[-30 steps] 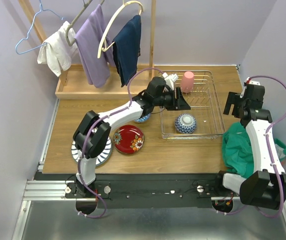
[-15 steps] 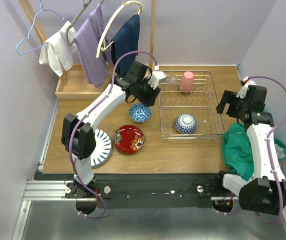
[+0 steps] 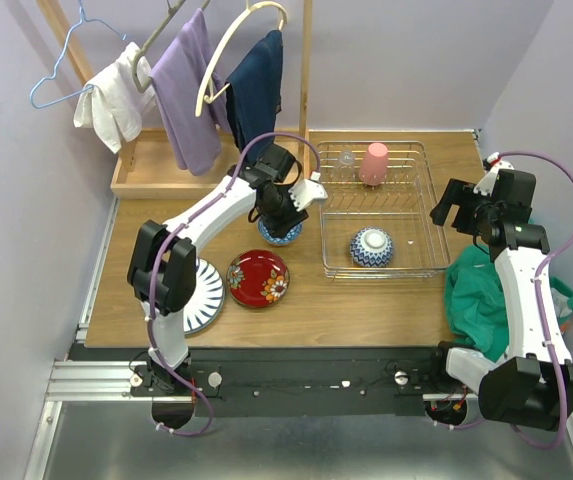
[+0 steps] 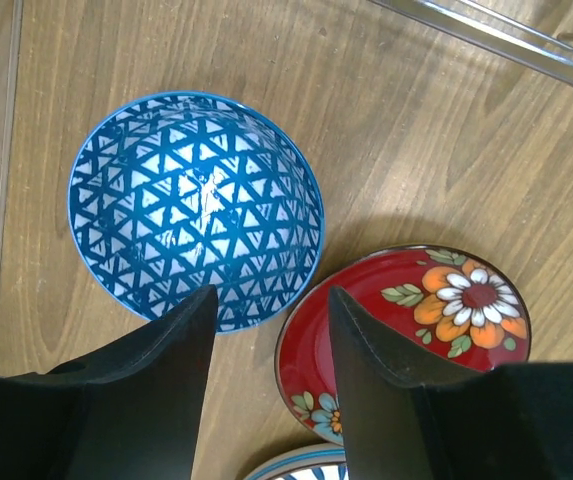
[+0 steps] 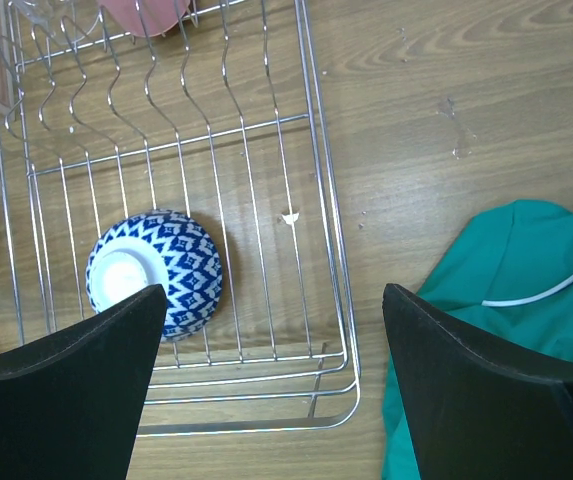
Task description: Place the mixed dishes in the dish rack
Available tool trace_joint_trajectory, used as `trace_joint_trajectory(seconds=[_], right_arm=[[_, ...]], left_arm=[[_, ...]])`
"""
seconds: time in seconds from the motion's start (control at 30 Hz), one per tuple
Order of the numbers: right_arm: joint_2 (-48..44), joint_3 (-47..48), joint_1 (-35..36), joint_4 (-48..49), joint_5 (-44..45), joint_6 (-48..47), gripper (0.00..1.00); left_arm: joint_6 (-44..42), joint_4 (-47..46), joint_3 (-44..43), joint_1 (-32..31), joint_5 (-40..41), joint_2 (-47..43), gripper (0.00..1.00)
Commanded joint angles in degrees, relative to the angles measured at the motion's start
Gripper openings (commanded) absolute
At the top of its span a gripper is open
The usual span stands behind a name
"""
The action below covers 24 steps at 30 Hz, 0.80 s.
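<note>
A blue triangle-patterned bowl [image 4: 196,210] stands upright on the table left of the dish rack [image 3: 406,205]. My left gripper [image 4: 271,300] hovers open over its near rim, empty. In the top view the left gripper [image 3: 284,215] covers part of that bowl [image 3: 280,238]. Beside it lie the red floral plate [image 4: 406,330] [image 3: 258,278] and the blue-striped white plate [image 3: 201,300]. Inside the rack, a pink cup [image 3: 373,163] stands at the back and a blue-white bowl [image 5: 156,272] lies upside down. My right gripper [image 5: 271,300] [image 3: 456,212] hangs open above the rack's right edge.
A green cloth [image 5: 506,300] lies on the table right of the rack. A wooden tray [image 3: 166,180] under a clothes rack with hung garments stands at the back left. A small clear glass [image 3: 346,158] sits in the rack's far left corner.
My left arm has drawn back out of the rack, swung left and come down over the blue bowl on the table. My right gripper has shifted slightly left toward the rack.
</note>
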<state>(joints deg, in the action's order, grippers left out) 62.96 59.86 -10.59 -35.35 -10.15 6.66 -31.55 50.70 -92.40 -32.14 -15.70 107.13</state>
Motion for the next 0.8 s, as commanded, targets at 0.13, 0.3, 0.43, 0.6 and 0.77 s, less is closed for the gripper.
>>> trace_joint_trajectory(seconds=[0.13,0.3,0.43,0.6,0.77], right_arm=[[-1.26,1.05,-0.31,-0.15,0.13,0.46,0.96],[-1.35,0.88,-0.31,0.29,-0.56,-0.50,0.94],[-0.21,-0.70,-0.31,-0.68,-2.23,-1.11,0.85],[3.22,-1.32,0.48,-2.27,-3.99,-4.28,0.65],[8.92,2.02,2.59,-3.14,-7.86,-3.49,0.37]], left_arm=[[1.23,-3.50,0.47,-0.91,-2.13,5.71,0.55],[2.02,-3.33,-1.64,-1.52,-2.66,8.88,0.53],[2.63,-2.97,-2.52,-2.05,-3.01,10.11,0.48],[2.90,-2.44,-2.26,-2.14,-3.98,9.86,0.19],[4.65,-3.24,0.20,-2.14,-3.28,7.74,0.02]])
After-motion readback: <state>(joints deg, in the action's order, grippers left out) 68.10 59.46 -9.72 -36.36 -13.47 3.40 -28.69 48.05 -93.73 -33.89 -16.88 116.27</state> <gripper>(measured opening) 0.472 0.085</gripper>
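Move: The remaining bowl, blue inside, sits about 5 cm ahead of the left hand and 2 cm to its right, its middle some 8 cm lower. The red plate lies about 7 cm back and 2 cm left of that hand, the striped plate 11 cm back and 17 cm left. The upturned bowl in the dish rack is roughly 24 cm to its right and 1 cm ahead. From the right hand the blue-inside bowl is about 35 cm left, 6 cm ahead and 17 cm below. The blue-inside bowl is taken by its near rim: the half-open left hand sinks about 6 cm, easing 2 cm right and tipping slightly, then shuts its fingers over the edge in a pinch and begins to rise by roughly 1 cm. Beside the rack, the empty right hand closes to about half and late on dips some 3 cm, drifting slightly left. ##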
